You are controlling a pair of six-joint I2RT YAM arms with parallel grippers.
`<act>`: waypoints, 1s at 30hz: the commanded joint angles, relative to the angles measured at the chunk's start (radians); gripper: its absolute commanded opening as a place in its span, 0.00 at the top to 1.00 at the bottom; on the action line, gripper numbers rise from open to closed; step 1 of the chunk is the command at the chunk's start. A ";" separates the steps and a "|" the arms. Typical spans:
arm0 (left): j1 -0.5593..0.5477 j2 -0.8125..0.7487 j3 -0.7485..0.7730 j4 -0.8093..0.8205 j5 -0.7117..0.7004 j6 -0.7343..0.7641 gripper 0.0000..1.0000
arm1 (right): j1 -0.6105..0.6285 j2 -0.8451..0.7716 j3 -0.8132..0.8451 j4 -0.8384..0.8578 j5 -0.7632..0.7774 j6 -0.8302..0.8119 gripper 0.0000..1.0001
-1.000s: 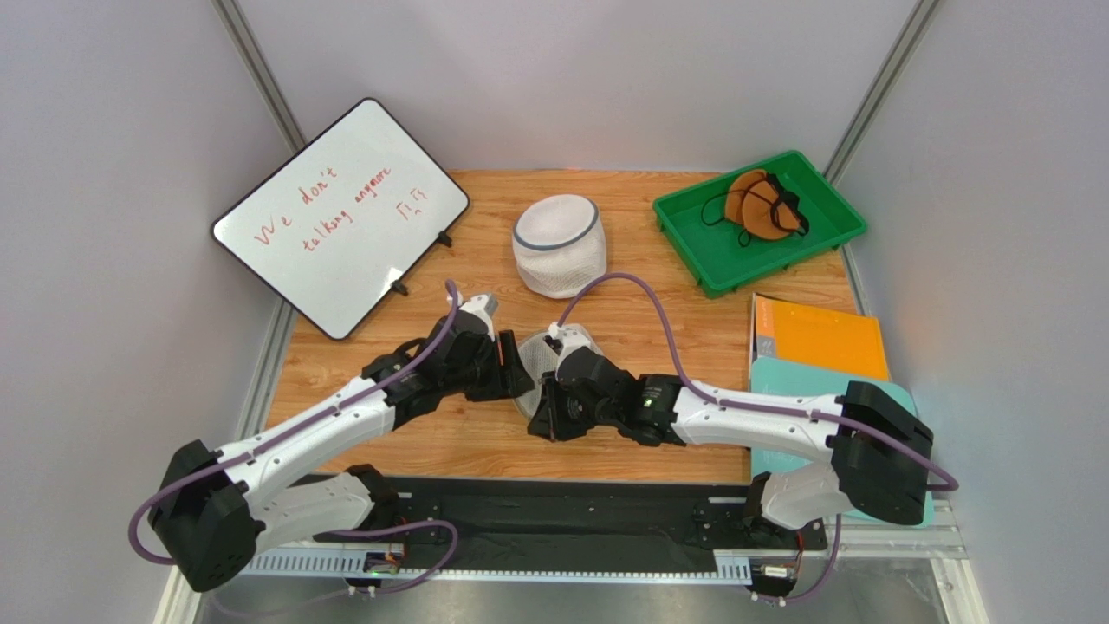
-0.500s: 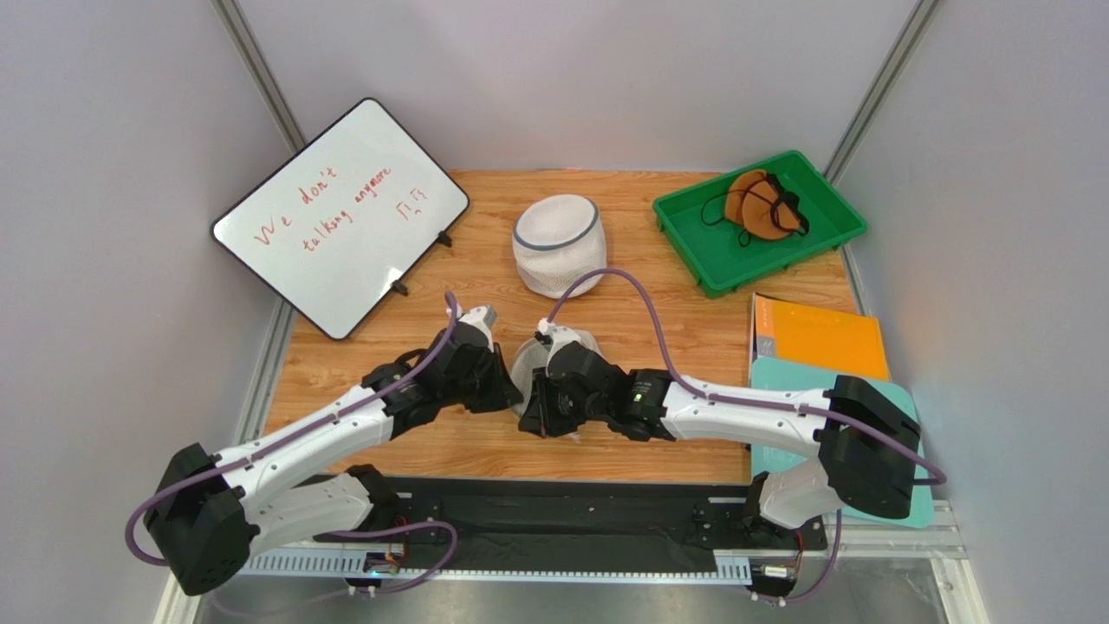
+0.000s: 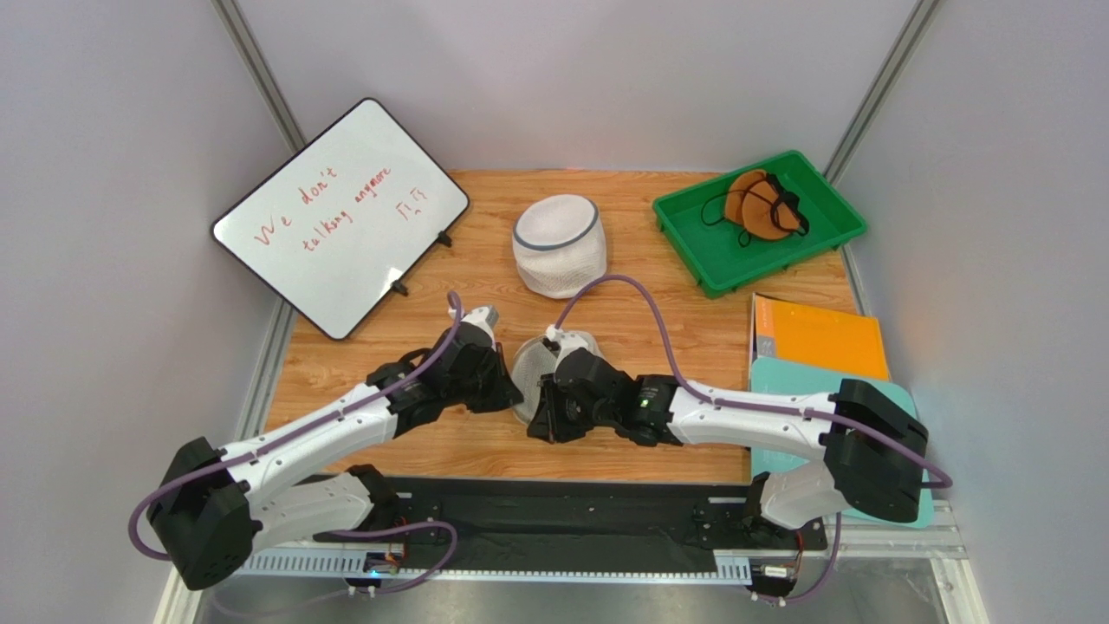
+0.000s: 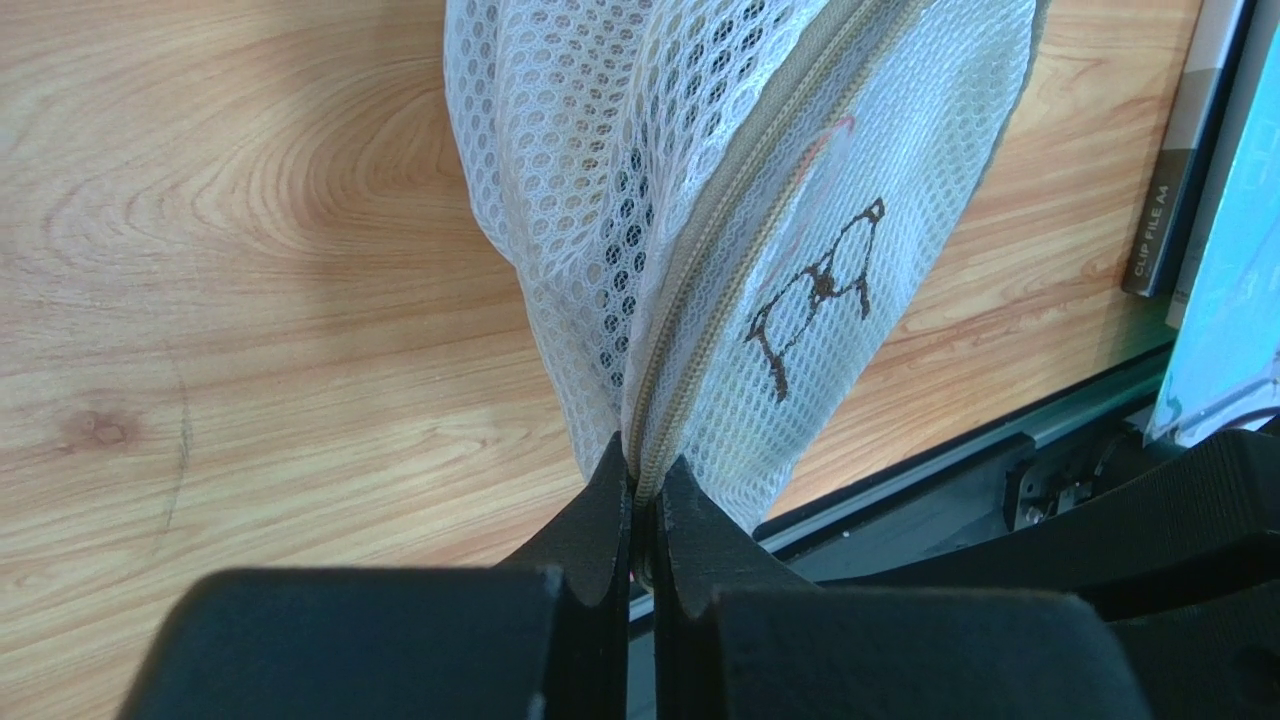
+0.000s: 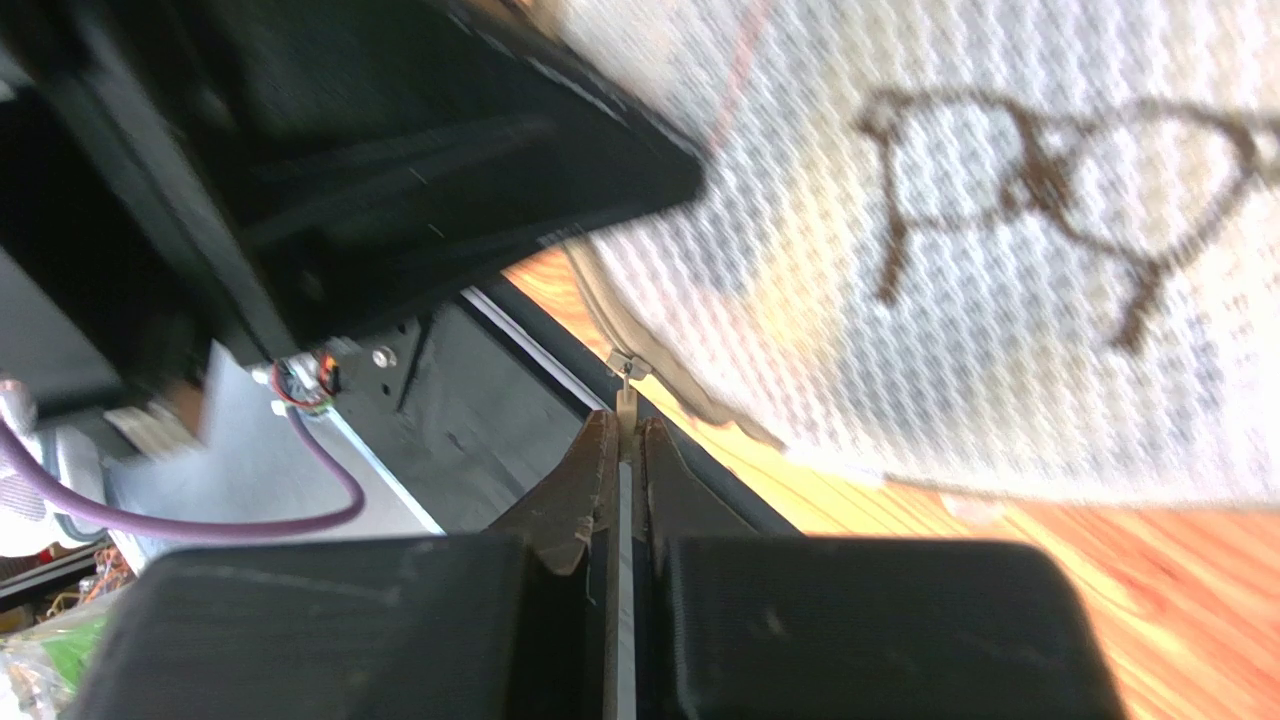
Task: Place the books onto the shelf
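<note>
A white mesh zip bag (image 3: 534,360) with a brown drawing hangs between my two grippers at the table's middle front. My left gripper (image 4: 646,477) is shut on the bag's zip seam (image 4: 706,285), at the bag's left side in the top view (image 3: 503,381). My right gripper (image 5: 621,432) is shut on the thin zip pull (image 5: 622,387), just under the bag (image 5: 977,255), and sits at the bag's near side from above (image 3: 542,401). An orange book (image 3: 820,336) and a teal one (image 3: 797,388) lie flat at the right edge, untouched. The shelf is out of view.
A whiteboard (image 3: 341,215) leans at the back left. A white fabric basket (image 3: 560,245) stands at the back centre. A green tray (image 3: 759,221) at the back right holds a brown item (image 3: 762,204). A black rail (image 3: 573,514) runs along the near edge.
My left gripper has gone from open to shut on the bag's zip seam. Both wrists and the bag have stayed about where they were. The right gripper stays shut.
</note>
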 commanded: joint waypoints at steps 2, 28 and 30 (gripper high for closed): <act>0.003 0.007 0.051 -0.017 -0.061 0.002 1.00 | 0.003 -0.069 -0.052 0.007 0.012 0.020 1.00; 0.031 -0.117 0.073 -0.076 -0.047 0.049 0.61 | 0.002 -0.153 -0.167 -0.128 0.086 0.011 1.00; 0.032 -0.137 0.067 -0.071 -0.048 0.051 0.49 | 0.002 -0.159 -0.170 -0.143 0.087 0.006 1.00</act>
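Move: The right hand holds the zip pull of the near mesh bag. The bag's middle is about 7 cm ahead of it, 2 cm to its right and 3 cm below. The second mesh bag stands about 26 cm ahead and 3 cm right of this hand, and the teal folder about 43 cm right and 4 cm ahead. The left hand pinches the near bag's zipped edge, with the bag's middle about 6 cm to its right, 3 cm ahead and 3 cm below. Still pinching the zip pull, the right hand draws it rightward along the near side of the lid rim, away from the left hand. It goes about 6 cm, slowly at first, then faster while sinking about 4 cm and easing slightly back, its fingers tipping some 10 degrees steeper. The left hand holds the rim at first, then opens nearly halfway, lets go and rises 3 cm. ##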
